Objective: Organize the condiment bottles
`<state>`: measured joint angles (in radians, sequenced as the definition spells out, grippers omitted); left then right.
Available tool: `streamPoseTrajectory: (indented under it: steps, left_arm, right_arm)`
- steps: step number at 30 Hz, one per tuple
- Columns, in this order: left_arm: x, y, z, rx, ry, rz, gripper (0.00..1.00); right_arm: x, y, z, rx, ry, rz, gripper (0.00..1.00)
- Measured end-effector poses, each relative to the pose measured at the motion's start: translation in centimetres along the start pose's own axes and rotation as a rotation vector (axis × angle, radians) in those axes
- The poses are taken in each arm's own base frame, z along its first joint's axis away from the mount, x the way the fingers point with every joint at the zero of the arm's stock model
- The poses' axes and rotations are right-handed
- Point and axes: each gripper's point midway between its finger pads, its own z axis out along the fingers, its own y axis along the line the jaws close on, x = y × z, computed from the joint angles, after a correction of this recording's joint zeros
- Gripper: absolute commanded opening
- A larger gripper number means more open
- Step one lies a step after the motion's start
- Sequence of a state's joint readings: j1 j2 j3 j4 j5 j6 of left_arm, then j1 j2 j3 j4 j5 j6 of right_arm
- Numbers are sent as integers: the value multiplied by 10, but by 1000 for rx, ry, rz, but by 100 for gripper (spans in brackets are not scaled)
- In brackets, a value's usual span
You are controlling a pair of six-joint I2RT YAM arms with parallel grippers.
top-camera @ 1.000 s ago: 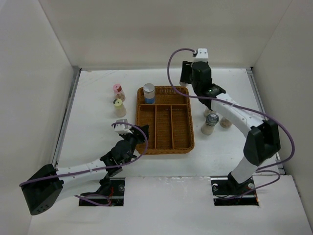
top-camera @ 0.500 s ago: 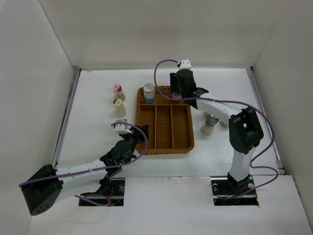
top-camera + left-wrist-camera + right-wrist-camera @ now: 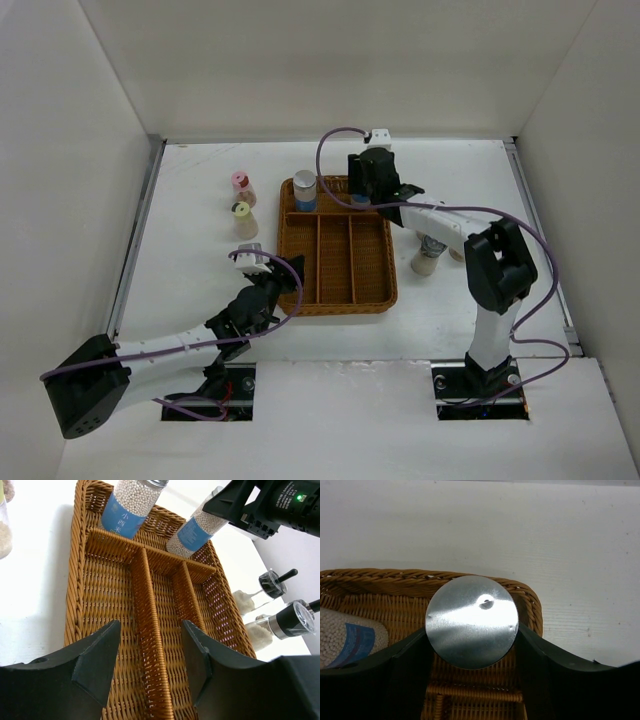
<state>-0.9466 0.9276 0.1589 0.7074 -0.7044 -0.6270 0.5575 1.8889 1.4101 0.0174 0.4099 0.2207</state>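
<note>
My right gripper (image 3: pixel 366 188) is shut on a grey-capped condiment bottle (image 3: pixel 471 621) with a blue-and-white label (image 3: pixel 196 529). It holds the bottle in the back right part of the brown wicker tray (image 3: pixel 340 290). Whether the bottle's base touches the tray floor I cannot tell. A second grey-capped bottle (image 3: pixel 305 190) stands upright at the tray's back left (image 3: pixel 126 507). My left gripper (image 3: pixel 290 270) hovers open over the tray's near left edge, nothing between its fingers (image 3: pixel 100 652). Pink-capped (image 3: pixel 240 184) and yellow-capped (image 3: pixel 241 214) bottles stand left of the tray.
Beige bottles with metal tops (image 3: pixel 430 250) (image 3: pixel 287 621) stand right of the tray, partly under the right arm. White walls enclose the table on three sides.
My right gripper has come down with its bottle to the tray's back right compartment. The left arm has stayed put.
</note>
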Motion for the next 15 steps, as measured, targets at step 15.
streamPoseTrajectory:
  steps: [15]
  left_arm:
    - [0,0,0,0,0,-1,50]
  right_arm:
    - [-51,-5,-40,-28,-114,61,88]
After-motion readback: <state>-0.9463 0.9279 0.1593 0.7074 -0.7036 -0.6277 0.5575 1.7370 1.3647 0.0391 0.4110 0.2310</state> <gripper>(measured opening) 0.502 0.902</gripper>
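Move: The held silver-lidded bottle stands in the basket's far compartment, between the right fingers, its middle about 5 cm below the hand. Level with it and some 12 cm to its left stands the other blue-label bottle. Outside the basket, one dark-topped grinder is about 16 cm right and 6 cm back, the near grinder 15 cm right and 14 cm back. From the left hand, the held bottle lies about 20 cm ahead and 15 cm right. The silver-lidded bottle is let go where it stands: the right fingers, still closed around its upper part, spread first while the hand stays almost in place. The hand then climbs off the lid, faster and faster, about 6 cm up with a slight drift back towards the base, its fingers tipping up around 5 degrees and staying open. ##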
